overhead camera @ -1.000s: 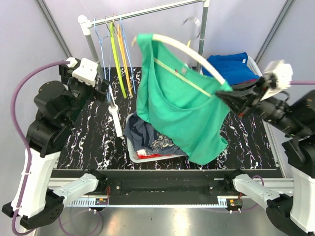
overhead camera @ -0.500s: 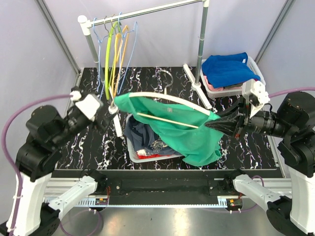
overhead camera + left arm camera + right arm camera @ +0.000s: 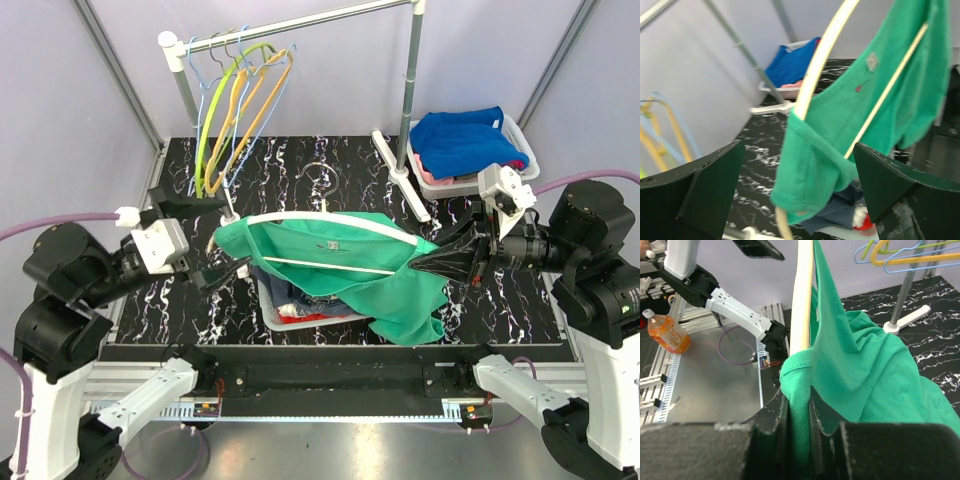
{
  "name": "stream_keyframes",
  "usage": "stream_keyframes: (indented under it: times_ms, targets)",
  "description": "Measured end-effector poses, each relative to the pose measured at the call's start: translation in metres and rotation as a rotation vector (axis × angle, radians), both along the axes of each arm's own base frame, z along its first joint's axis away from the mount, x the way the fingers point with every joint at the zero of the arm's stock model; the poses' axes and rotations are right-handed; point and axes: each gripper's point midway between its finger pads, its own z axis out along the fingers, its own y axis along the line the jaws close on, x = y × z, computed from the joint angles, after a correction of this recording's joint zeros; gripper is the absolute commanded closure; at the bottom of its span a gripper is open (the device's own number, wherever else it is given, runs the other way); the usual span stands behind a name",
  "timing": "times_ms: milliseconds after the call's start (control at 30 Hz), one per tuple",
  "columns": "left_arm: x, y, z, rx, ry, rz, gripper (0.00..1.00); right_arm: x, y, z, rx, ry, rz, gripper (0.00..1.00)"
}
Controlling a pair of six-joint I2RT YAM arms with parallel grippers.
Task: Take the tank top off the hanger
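The green tank top hangs on a cream hanger that lies nearly level over the middle of the table. My right gripper is shut on the hanger's right end through the top's shoulder; the wrist view shows the green fabric and the hanger pinched in that gripper. My left gripper is open at the hanger's left end. In its wrist view the tank top's strap and the hanger sit between the wide jaws of the gripper, touching neither.
A white basket of mixed clothes sits under the tank top. At the back left, coloured hangers hang on the rack's bar. Its right pole stands beside a basket of blue clothes. An orange bottle lies off the table.
The right arm has brought the hanger down from a steep tilt to nearly level. The left gripper has swung to the hanger's left end. The coloured hangers have swung.
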Motion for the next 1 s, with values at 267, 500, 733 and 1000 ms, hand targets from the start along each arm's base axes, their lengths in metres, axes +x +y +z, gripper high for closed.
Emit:
stream_keyframes:
  times_ms: [267,500,733,1000]
  targets:
    - [-0.006,-0.028,-0.017,0.024,0.126,-0.182,0.01,0.0,0.006,0.005,0.023,0.001,0.051,1.0]
    - [-0.006,-0.034,-0.005,0.015,0.133,-0.222,0.09,0.009,0.011,-0.002,0.017,0.033,0.071,1.0]
    - [-0.012,-0.036,-0.004,0.005,0.15,-0.251,0.46,0.016,0.014,-0.003,0.019,0.038,0.078,1.0]
    - [-0.005,-0.041,-0.002,-0.005,0.168,-0.257,0.63,0.013,0.015,-0.004,0.025,0.052,0.098,1.0]
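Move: Just off the left hand's open fingertips, about 5 cm to its right, roughly 1 cm ahead and level with it, is the left shoulder of the green tank top on its cream hanger. The empty hangers on the rack hang some 22 cm ahead of this hand and 2 cm right; the laundry basket sits about 20 cm right, 8 cm ahead and 40 cm below. From the right hand, that left shoulder is around 33 cm left and 3 cm ahead. Sliding right about 4 cm, the left hand brings its open fingers farther over the tank top's left shoulder and the hanger arm inside, turning some 15 degrees clockwise, then closes them to less than half open around cloth and hanger. The right hand keeps its pinch on the other shoulder and eases it about 2 cm left and forward, towards the left hand. ##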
